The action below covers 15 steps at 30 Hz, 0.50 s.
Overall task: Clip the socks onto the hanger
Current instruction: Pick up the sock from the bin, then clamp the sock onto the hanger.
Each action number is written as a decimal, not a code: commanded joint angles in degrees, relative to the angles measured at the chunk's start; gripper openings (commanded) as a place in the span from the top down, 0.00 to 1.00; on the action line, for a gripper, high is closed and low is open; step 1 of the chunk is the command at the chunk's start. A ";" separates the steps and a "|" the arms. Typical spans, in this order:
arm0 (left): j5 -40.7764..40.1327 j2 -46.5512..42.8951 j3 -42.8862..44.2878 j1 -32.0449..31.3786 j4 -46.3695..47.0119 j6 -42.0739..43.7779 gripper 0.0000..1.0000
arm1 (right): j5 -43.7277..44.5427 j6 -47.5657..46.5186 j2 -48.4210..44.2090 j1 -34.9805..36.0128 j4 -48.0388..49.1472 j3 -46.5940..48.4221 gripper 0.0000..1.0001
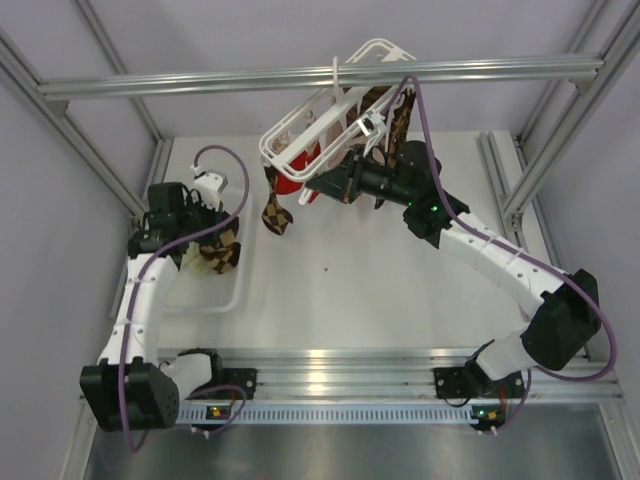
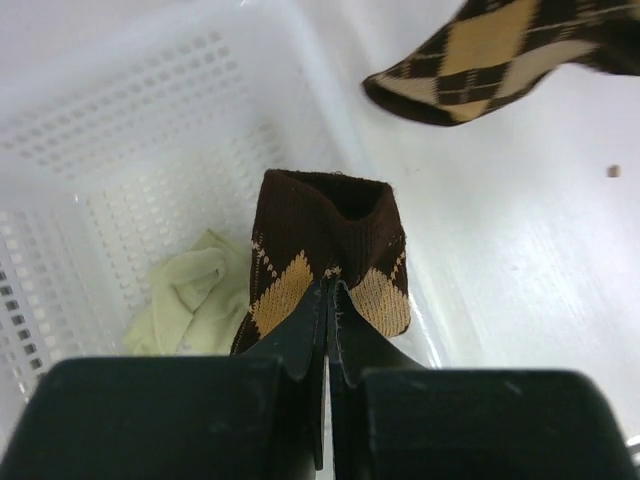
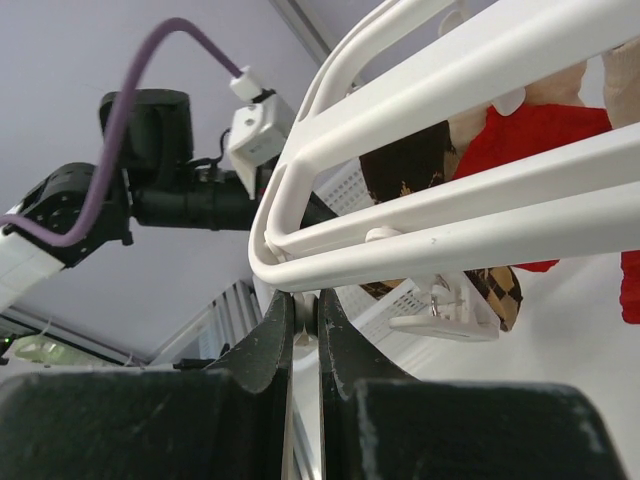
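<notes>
The white hanger (image 1: 300, 125) hangs tilted from the overhead bar. A brown-and-tan checked sock (image 1: 276, 212) dangles from it, and another (image 1: 393, 112) hangs at its right side. My right gripper (image 3: 305, 305) is shut on a small white clip piece just under the corner of the hanger frame (image 3: 450, 230); it sits beneath the hanger (image 1: 335, 185). My left gripper (image 2: 328, 292) is shut on the cuff end of a third checked sock (image 2: 330, 225), held just above the white basket (image 2: 120, 150) at the left of the table (image 1: 218, 252).
A red sock (image 3: 530, 135) and a pale one hang on the hanger, and a free clip (image 3: 445, 318) dangles nearby. A pale green cloth (image 2: 195, 295) lies in the basket. The hanging checked sock's toe (image 2: 490, 55) hovers right of the basket. Aluminium frame posts flank the table.
</notes>
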 commanded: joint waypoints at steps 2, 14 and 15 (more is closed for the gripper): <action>12.11 -6.90 3.37 0.20 -1.21 3.73 1.00 | 0.76 -0.14 -1.44 -0.20 3.96 1.35 1.00; 28.57 -18.33 7.68 -0.24 3.09 6.10 1.00 | 2.69 3.11 0.32 -0.20 4.57 3.28 1.00; 30.32 -18.51 7.68 -0.41 3.10 6.45 1.00 | 2.78 3.46 0.32 -0.20 4.40 3.54 1.00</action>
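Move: The left hand already holds the brown argyle sock above the bin. From this hand the hanger's near end lies about 15 cm to the right, 2 cm ahead and 19 cm up; an argyle sock hanging there is some 13 cm right, 4 cm ahead and 5 cm up. The pale green sock in the bin is about 7 cm left, 2 cm back and 17 cm below. From the right hand, gripping the hanger's corner, that near end is 5 cm left, 4 cm ahead and 1 cm up. Upward at a brisk, steady pace, about 14 cm, while also drawing to the right and back some 6 cm each, the left hand carries the argyle sock out over the bin's right side towards the hanger. The wrist tips the fingers up and swings them clockwise, roughly 25 degrees each way, the shut fingers keeping their pinch on the sock's cuff; the right hand keeps hold of the hanger. ##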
